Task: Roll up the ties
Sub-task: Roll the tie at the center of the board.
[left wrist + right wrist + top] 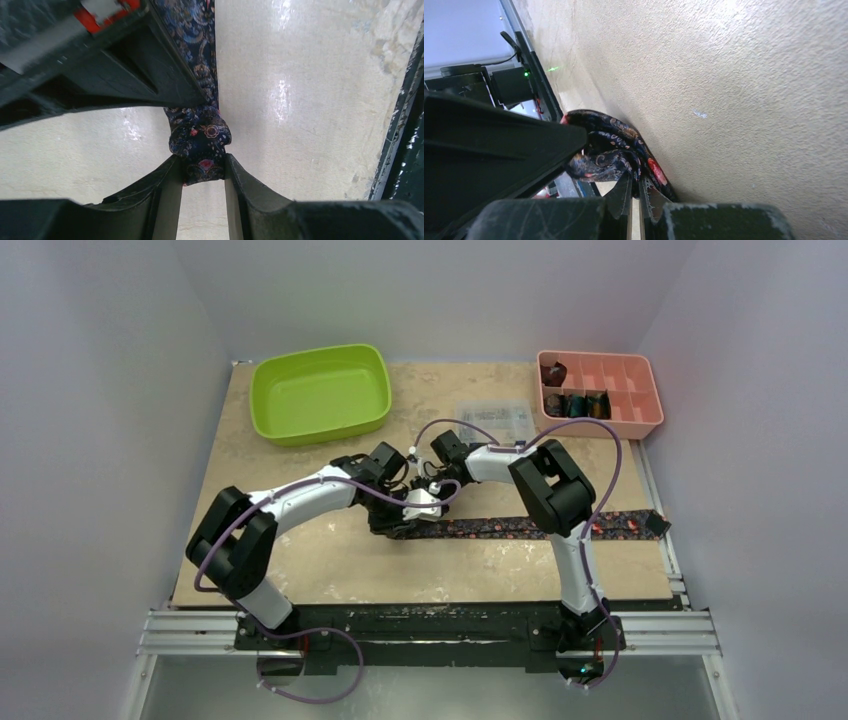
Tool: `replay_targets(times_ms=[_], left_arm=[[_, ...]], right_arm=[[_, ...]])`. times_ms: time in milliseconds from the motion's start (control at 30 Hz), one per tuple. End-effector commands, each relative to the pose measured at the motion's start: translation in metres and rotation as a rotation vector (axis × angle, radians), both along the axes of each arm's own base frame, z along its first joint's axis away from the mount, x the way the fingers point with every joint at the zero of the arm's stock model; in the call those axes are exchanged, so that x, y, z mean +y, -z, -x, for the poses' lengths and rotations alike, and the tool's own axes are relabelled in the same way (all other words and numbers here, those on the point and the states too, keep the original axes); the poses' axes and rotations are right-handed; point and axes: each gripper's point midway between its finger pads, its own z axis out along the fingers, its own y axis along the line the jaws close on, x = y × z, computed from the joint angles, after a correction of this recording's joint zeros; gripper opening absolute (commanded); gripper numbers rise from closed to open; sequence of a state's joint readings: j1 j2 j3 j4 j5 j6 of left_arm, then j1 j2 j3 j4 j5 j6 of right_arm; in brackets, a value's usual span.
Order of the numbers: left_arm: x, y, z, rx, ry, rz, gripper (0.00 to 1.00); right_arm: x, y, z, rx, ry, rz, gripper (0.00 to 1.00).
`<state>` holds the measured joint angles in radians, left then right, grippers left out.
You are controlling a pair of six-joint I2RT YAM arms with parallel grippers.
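A dark tie (520, 527) with red-pink floral dots lies stretched across the table, its wide end at the right edge. Its left end is curled into a small roll (200, 137). My left gripper (202, 160) has that roll between its fingers, both pads touching its sides; in the top view the left gripper (385, 512) stands over the tie's left end. My right gripper (635, 179) is shut, pinching a fold of the tie's (614, 147) fabric just beside the roll. The right gripper (420, 502) sits right next to the left one.
A green tub (320, 390) stands at the back left. A pink divided tray (640, 405) at the back right holds several rolled ties (575, 403). A clear plastic box (492, 420) lies behind the grippers. The table's dark edge rail (400, 130) runs close by.
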<state>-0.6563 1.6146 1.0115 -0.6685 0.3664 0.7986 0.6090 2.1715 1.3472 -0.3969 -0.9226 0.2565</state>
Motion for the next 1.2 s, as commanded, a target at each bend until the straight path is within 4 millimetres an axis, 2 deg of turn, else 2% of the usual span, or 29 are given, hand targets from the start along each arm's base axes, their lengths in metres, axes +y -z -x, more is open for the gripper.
replay_targets(times_ms=[0,133,267,367,567,700,767,833,933,1033,1167], left_arm=[[-0.023,-0.023,-0.007,0.005,-0.025,0.074,0.34],[-0.034,-0.026,-0.01,0.025,-0.043,0.077,0.37],[-0.041,-0.02,-0.012,0.043,-0.05,0.049,0.4],[-0.041,-0.012,-0.012,0.059,-0.046,0.002,0.39],[-0.042,-0.012,-0.009,0.053,-0.025,-0.004,0.36],[-0.038,-0.01,-0.009,0.043,-0.03,-0.016,0.35],[-0.037,-0.009,-0.009,0.044,-0.031,-0.023,0.34],[-0.039,-0.011,-0.01,0.042,-0.031,-0.015,0.33],[-0.045,-0.015,-0.012,0.039,-0.029,0.002,0.37],[-0.05,-0.02,-0.014,0.028,-0.036,0.028,0.46],[-0.065,-0.042,-0.017,0.013,-0.059,0.15,0.62]], right_arm=[[-0.003,0.013,-0.012,-0.059,0.009,0.043,0.0],[-0.001,0.01,-0.012,-0.059,0.009,0.035,0.0],[-0.002,0.007,-0.012,-0.058,0.011,0.026,0.0],[-0.003,0.005,-0.013,-0.053,0.012,0.018,0.0],[-0.001,-0.009,-0.018,-0.036,0.034,-0.037,0.0],[0.001,-0.022,-0.019,-0.029,0.03,-0.069,0.05],[0.0,-0.025,-0.02,-0.04,0.028,-0.07,0.02],[-0.005,-0.02,-0.018,-0.054,0.02,-0.04,0.0],[-0.021,0.0,-0.011,-0.056,-0.012,0.035,0.0],[-0.04,0.019,-0.006,-0.045,-0.022,0.093,0.0],[-0.056,0.027,-0.007,-0.035,-0.018,0.119,0.0]])
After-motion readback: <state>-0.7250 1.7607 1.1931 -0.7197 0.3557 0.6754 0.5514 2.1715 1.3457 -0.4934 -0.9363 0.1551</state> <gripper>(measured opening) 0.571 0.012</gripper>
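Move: Just about at the left fingertips sits the tie's rolled end, maybe 1 cm to their right and 1 cm lower, its two edges already between them. About 5 cm to the left hand's right and 2 cm lower, the shut right fingers hold the strip; from the right hand the rolled end is some 4 cm to the left. The green tray's middle lies about 27 cm ahead and 15 cm left of the left hand. Carrying the rolled end over to the right in a low arc, the left hand goes about 3.5 cm, rising nearly 2 cm and sinking again beside the right fingers, then waits and opens clear of both edges. The right hand first stays put with its shut grip on the tie, then eases 1 cm forward and drags it about 2.5 cm to the right. ##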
